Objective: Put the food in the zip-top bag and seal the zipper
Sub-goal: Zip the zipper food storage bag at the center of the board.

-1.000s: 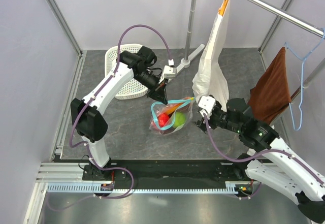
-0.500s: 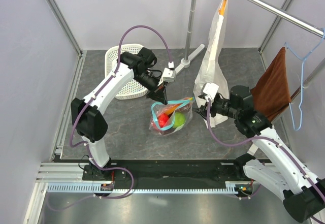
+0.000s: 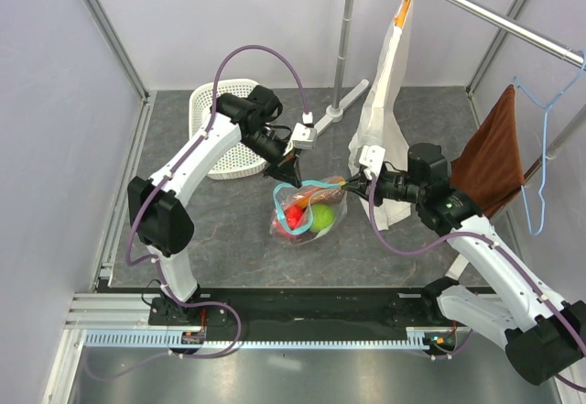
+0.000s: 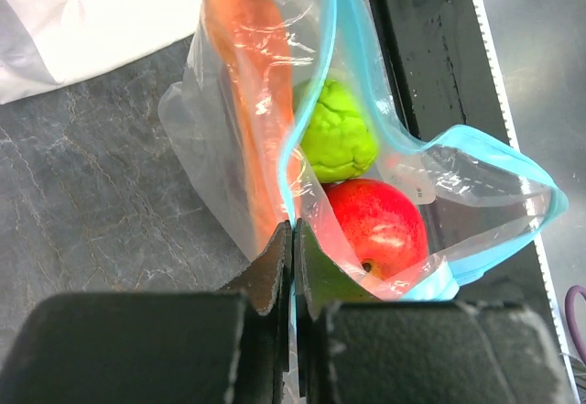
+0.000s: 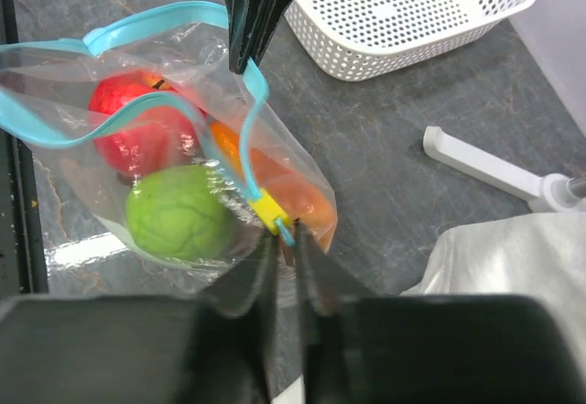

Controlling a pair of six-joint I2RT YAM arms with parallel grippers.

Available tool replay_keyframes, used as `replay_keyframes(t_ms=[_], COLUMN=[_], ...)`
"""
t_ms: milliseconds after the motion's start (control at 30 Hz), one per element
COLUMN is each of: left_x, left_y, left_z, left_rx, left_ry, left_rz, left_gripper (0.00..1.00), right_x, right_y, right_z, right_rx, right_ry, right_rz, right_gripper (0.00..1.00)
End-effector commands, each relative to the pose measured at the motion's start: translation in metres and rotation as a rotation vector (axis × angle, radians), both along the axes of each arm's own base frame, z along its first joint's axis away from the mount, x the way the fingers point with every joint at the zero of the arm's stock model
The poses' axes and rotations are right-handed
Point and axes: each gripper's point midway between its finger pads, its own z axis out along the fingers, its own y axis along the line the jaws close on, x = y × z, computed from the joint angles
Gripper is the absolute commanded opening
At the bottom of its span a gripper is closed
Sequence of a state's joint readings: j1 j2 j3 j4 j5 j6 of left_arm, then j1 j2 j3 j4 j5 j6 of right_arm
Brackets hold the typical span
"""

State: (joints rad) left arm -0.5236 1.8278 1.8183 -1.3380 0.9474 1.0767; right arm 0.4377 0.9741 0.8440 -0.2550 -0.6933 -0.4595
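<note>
The clear zip-top bag rests on the grey floor with its teal zipper gaping open. Inside are a red apple, a green round fruit and an orange papaya slice. My left gripper is shut on the zipper strip at the mouth's far-left end. My right gripper is closed on the zipper's right end, just past a yellow slider; it also shows in the right wrist view. The grapes and the small dark ball are not visible.
A white perforated basket stands behind the left arm. A tall white paper bag hangs from a rail on a pole with a white foot. A brown cloth hangs at the right.
My right arm has swung left and forward, and its gripper has come onto the bag's right end at the zipper. My left gripper and the bag have stayed in place.
</note>
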Motion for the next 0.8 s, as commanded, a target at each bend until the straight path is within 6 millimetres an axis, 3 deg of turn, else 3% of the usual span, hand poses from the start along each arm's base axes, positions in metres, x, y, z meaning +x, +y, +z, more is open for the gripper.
replay_keyframes(t_ms=[0,100,200,233,333,367,400,433,467,500,533,567,600,767], left_x=[-0.034,-0.031,-0.020,-0.014,0.013,0.010,0.018,0.017,0.015,0.010,0.007,0.002,-0.002,-0.017], left_y=[0.016,0.014,0.010,0.009,0.011,0.012,0.012,0.010,0.010,0.002,-0.001,-0.009,-0.011,-0.033], left_z=[0.006,0.009,0.022,0.027,0.066,0.093,0.104,0.115,0.106,0.133,0.135,0.113,0.135,0.119], left_rx=[0.045,0.037,0.003,-0.004,-0.101,-0.178,-0.219,-0.245,-0.213,-0.294,-0.303,-0.244,-0.307,-0.279], left_ry=[0.133,0.149,0.159,0.156,0.127,0.133,0.086,0.037,0.064,-0.083,-0.118,-0.118,-0.236,-0.267], left_rz=[-0.033,-0.020,0.032,0.057,0.165,0.183,0.198,0.201,0.246,0.225,0.242,0.283,0.285,0.317], left_gripper=[0.02,0.08,0.23,0.34,0.45,0.59,0.99,1.00,1.00,1.00,1.00,1.00,1.00,1.00], right_x=[-0.001,-0.003,-0.005,-0.006,-0.009,-0.012,-0.016,-0.018,-0.022,-0.023,-0.023,-0.025,-0.025,-0.026], right_y=[0.005,0.003,0.003,0.004,0.006,0.006,0.006,0.006,0.005,0.005,0.005,0.004,0.004,0.002], right_z=[0.029,0.031,0.039,0.043,0.057,0.061,0.061,0.062,0.063,0.063,0.061,0.062,0.062,0.061], right_rx=[0.037,0.038,0.062,0.077,0.138,0.147,0.147,0.145,0.136,0.129,0.122,0.114,0.108,0.086], right_ry=[-0.089,-0.101,-0.096,-0.084,-0.009,-0.001,0.014,0.018,0.030,0.038,0.052,0.063,0.069,0.093], right_rz=[0.043,0.038,0.032,0.027,-0.003,-0.001,0.001,0.005,0.008,0.011,0.012,0.013,0.014,0.005], right_gripper=[0.00,0.00,0.00,0.00,0.00,0.00,0.00,0.00,0.00,0.00,0.00,0.00,0.00,0.00])
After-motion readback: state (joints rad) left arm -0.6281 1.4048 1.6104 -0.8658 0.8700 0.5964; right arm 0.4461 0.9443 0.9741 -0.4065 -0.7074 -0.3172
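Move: The right hand's still open fingertips straddle the zipper's right end, with the yellow slider about 1 cm to their left, level with them in depth and height. From that hand the orange vegetable lies some 6 cm left and 2 cm back, the green vegetable about 5 cm left and 7 back, and the red fruit about 11 left and 7 back, all roughly 8 cm lower. The left hand still pinches the bag's rim, and the slider is about 10 cm to its right and 1 cm farther out, at its height. The right fingers shut on the blue zipper end just behind the yellow slider and keep that pinch while the hand lifts it about 3.5 cm and draws it back some 2 cm, the wrist tipping slightly. Once that grip is made, the left fingers open wide and let go of the rim, and the left hand rises away from it about 11 cm, first easing forward some 3 cm, then swinging back over 7 cm and a little to the right, its wrist rolling about 20 degrees. ##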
